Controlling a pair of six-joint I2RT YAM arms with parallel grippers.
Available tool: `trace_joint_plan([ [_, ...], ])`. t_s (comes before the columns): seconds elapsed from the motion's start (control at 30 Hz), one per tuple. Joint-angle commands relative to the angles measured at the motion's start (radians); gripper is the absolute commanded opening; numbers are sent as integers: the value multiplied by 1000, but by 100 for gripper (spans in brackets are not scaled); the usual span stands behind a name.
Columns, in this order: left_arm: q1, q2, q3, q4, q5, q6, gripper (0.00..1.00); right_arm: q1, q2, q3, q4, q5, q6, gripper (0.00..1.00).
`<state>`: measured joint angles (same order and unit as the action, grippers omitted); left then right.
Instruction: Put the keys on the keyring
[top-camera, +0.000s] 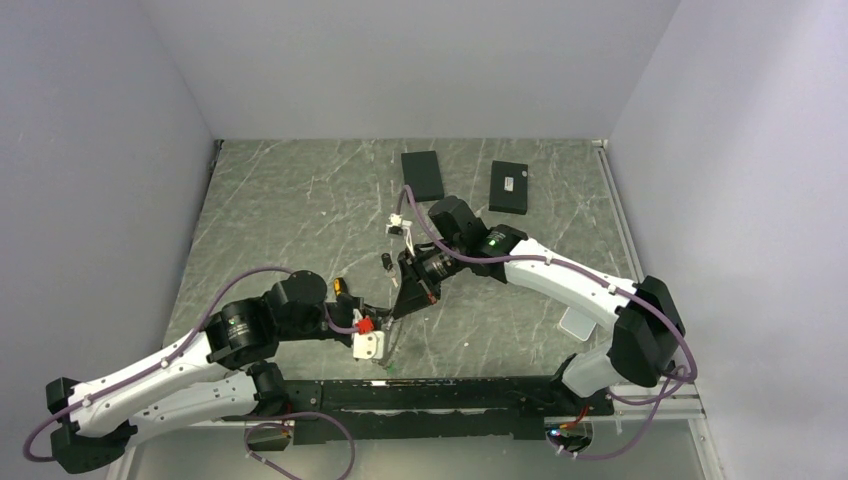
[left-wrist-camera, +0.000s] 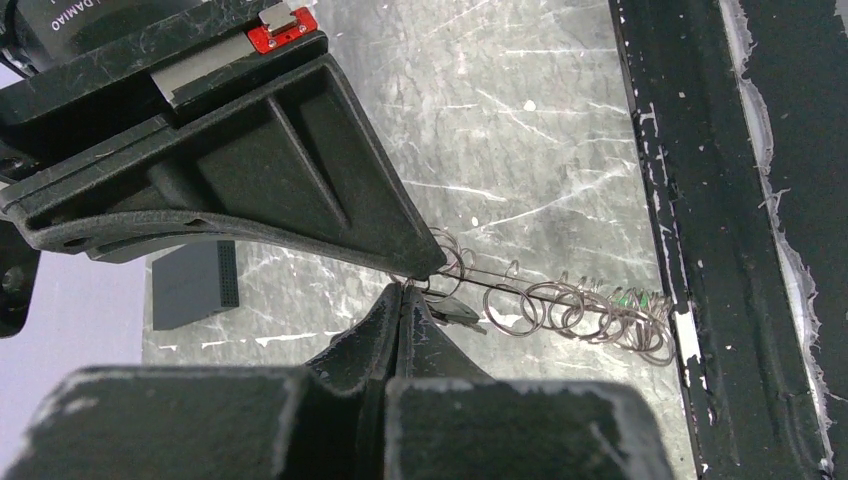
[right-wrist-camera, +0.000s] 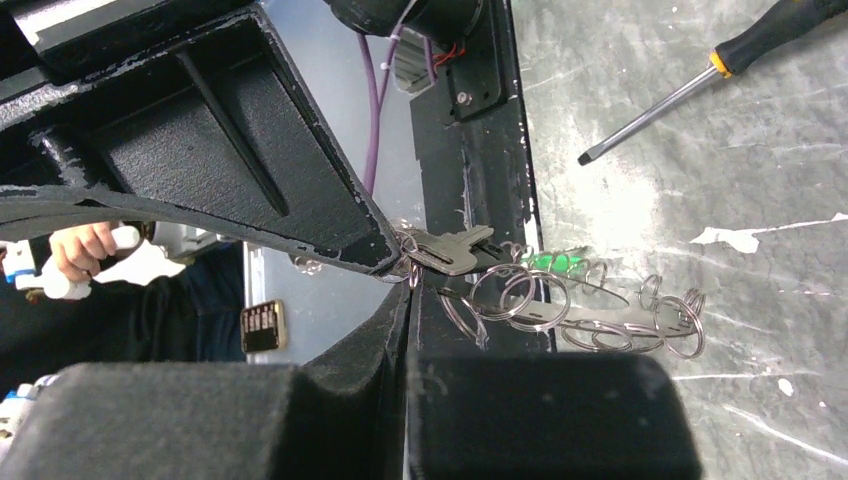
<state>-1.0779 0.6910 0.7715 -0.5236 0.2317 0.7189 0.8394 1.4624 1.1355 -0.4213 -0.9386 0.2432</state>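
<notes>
Both grippers meet tip to tip well above the table's near middle. My left gripper (top-camera: 385, 310) (left-wrist-camera: 405, 290) is shut, and a dark-headed key (left-wrist-camera: 455, 310) (right-wrist-camera: 450, 250) sticks out at its fingertips. My right gripper (top-camera: 400, 305) (right-wrist-camera: 410, 280) is shut too, pinching the end of the keyring (left-wrist-camera: 560, 295) (right-wrist-camera: 540, 312). The keyring shows edge-on as a thin grey band strung with several small wire rings and a green tag (left-wrist-camera: 625, 298) (right-wrist-camera: 555, 262). Another black-headed key (top-camera: 387, 262) lies loose on the table beyond the grippers.
Two black boxes (top-camera: 422, 175) (top-camera: 509, 187) sit at the back of the table. A black-and-yellow screwdriver (right-wrist-camera: 700, 80) lies nearby. A clear container (top-camera: 578, 322) rests beside the right arm. The black base rail (left-wrist-camera: 700, 200) runs just in front of the hanging rings.
</notes>
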Motion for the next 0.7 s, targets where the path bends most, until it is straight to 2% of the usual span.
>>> trace_joint_plan([
  [0.0,1,-6,9,44,32,15,0,3,-16,40,5,-39,-53,7],
  [0.1,1,-3,8,45,21,7,0,3,-26,10,46,-59,-38,15],
  [0.3,1,-13,-8,54,-1,-10,0,4,-43,-29,70,-86,-33,20],
  [0.53,1,-19,-23,62,-17,-23,0,3,-58,-55,95,-68,-16,37],
  [0.67,1,-17,-23,62,-21,-24,0,2,-64,-53,109,-46,-8,42],
])
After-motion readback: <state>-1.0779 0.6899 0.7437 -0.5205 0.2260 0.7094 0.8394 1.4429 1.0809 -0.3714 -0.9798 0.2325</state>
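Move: At the meeting fingertips of both shut grippers is the upper end of the keyring, with a key beside it; the keyring hangs below, its middle some 8 cm under either hand and roughly straight down. From the right hand, the screwdriver's middle lies about 11 cm ahead, 10 cm left and some 20 cm down on the table. The black key fob lies roughly 24 cm ahead and 2 cm left of that hand, also 20 cm below. Opening to about two fifths of its full spread, the right gripper lets go of the keyring's upper end and eases about 1 cm back towards its base, staying close beside the left fingertips. The left hand keeps its shut hold on the keyring and, partway through, sinks about 1 cm, with barely any wrist turn in either hand. ##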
